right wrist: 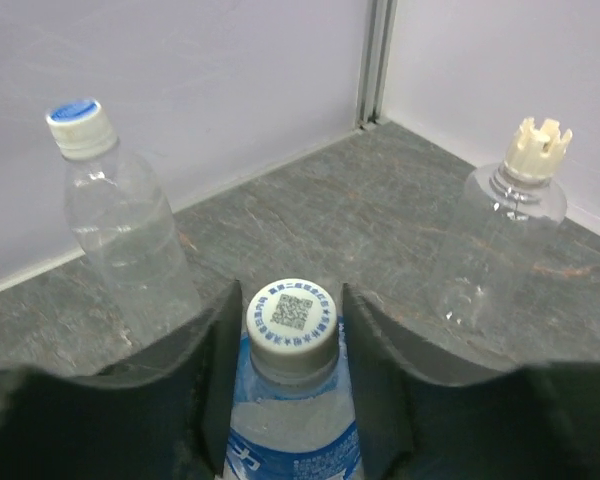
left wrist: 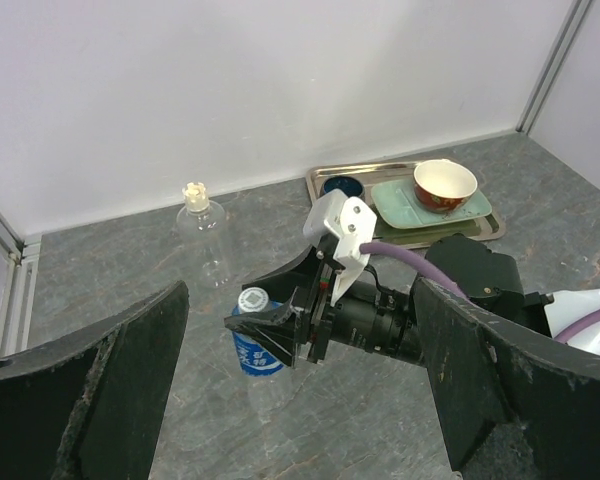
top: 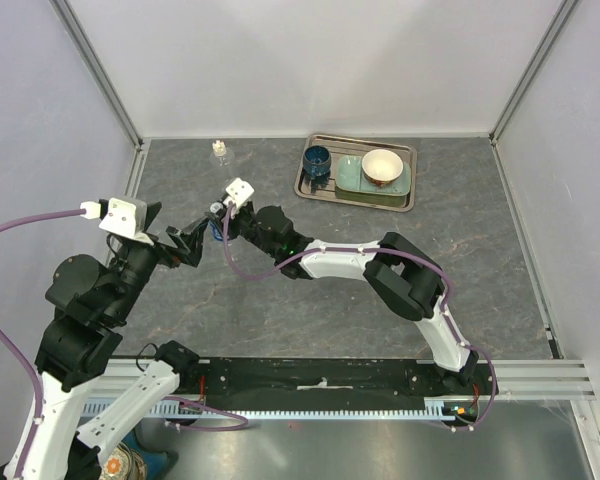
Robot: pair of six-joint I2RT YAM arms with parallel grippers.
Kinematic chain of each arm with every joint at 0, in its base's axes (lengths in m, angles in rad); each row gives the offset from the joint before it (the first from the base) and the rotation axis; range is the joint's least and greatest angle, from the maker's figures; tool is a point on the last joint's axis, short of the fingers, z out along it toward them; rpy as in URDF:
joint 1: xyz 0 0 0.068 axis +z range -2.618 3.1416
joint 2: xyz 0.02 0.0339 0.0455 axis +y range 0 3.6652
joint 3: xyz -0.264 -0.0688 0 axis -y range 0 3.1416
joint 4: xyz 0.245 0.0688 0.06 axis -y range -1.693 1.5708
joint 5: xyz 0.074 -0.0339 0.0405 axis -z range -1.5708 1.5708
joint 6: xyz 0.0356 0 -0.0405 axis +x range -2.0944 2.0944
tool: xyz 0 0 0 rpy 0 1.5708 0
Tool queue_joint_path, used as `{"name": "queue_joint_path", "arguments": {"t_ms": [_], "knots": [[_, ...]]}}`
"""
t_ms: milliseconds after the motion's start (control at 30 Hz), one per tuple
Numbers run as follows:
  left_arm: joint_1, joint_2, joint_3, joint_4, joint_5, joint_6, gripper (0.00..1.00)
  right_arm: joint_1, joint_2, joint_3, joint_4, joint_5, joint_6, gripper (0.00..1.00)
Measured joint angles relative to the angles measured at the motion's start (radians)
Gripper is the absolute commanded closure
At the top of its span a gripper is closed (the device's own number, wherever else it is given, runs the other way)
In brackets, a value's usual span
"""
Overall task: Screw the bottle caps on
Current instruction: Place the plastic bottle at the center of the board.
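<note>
A clear bottle with a blue label [right wrist: 295, 440] stands upright, its white cap [right wrist: 292, 318] printed with a code and seated on the neck. My right gripper [right wrist: 292, 330] straddles that cap, with a slim gap showing on each side, so it stands slightly open. The top view shows this gripper [top: 217, 212] left of centre. My left gripper [left wrist: 300, 290] is wide open and holds nothing, much higher than the labelled bottle [left wrist: 252, 345]. A second clear bottle [right wrist: 490, 260] carries a cream crown-shaped cap [right wrist: 536, 148]. A third bottle [right wrist: 130, 240] wears a blue-topped white cap [right wrist: 80, 125].
A metal tray [top: 405, 195] at the back right holds a dark blue cup [top: 317, 160] and a white-and-tan bowl [top: 382, 165] on a pale green plate. The crown-capped bottle [top: 219, 150] stands near the back wall. Both arms end left of centre.
</note>
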Motion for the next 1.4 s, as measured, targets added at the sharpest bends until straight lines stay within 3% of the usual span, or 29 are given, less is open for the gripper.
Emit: {"name": "queue_joint_path", "arguments": {"t_ms": [600,1400], "knots": [[0.002,-0.01,-0.006,-0.001,0.001,-0.013,0.01,-0.004,0.0,0.017,-0.101,0.018,0.004,0.02],[0.018,-0.026,-0.021,-0.006,0.009,-0.035,0.01,-0.034,-0.001,0.1,-0.248,-0.022,-0.003,0.02]]}}
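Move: The plastic bottle with the blue label stands between the right fingers, which are around its neck just below the white cap, so its middle is about 10 cm straight below that hand. The blue-capped bottle is some 16 cm to the left and 1 cm back, and the tooth-capped bottle about 15 cm ahead and 1 cm left, both middles also some 10 cm down. From the left hand the labelled bottle lies about 16 cm ahead, 2 cm right and 29 cm below. The right hand lets go of the plastic bottle's neck, its fingers spreading from a little under half open to fully open while the hand sinks nearly 2 cm around the neck. From about halfway through it eases some 1.5 cm forward, rises about 1 cm and settles slightly again, rolling about 5 degrees so its left side drops and leaving the bottle off-centre, close by the rear-left finger. ##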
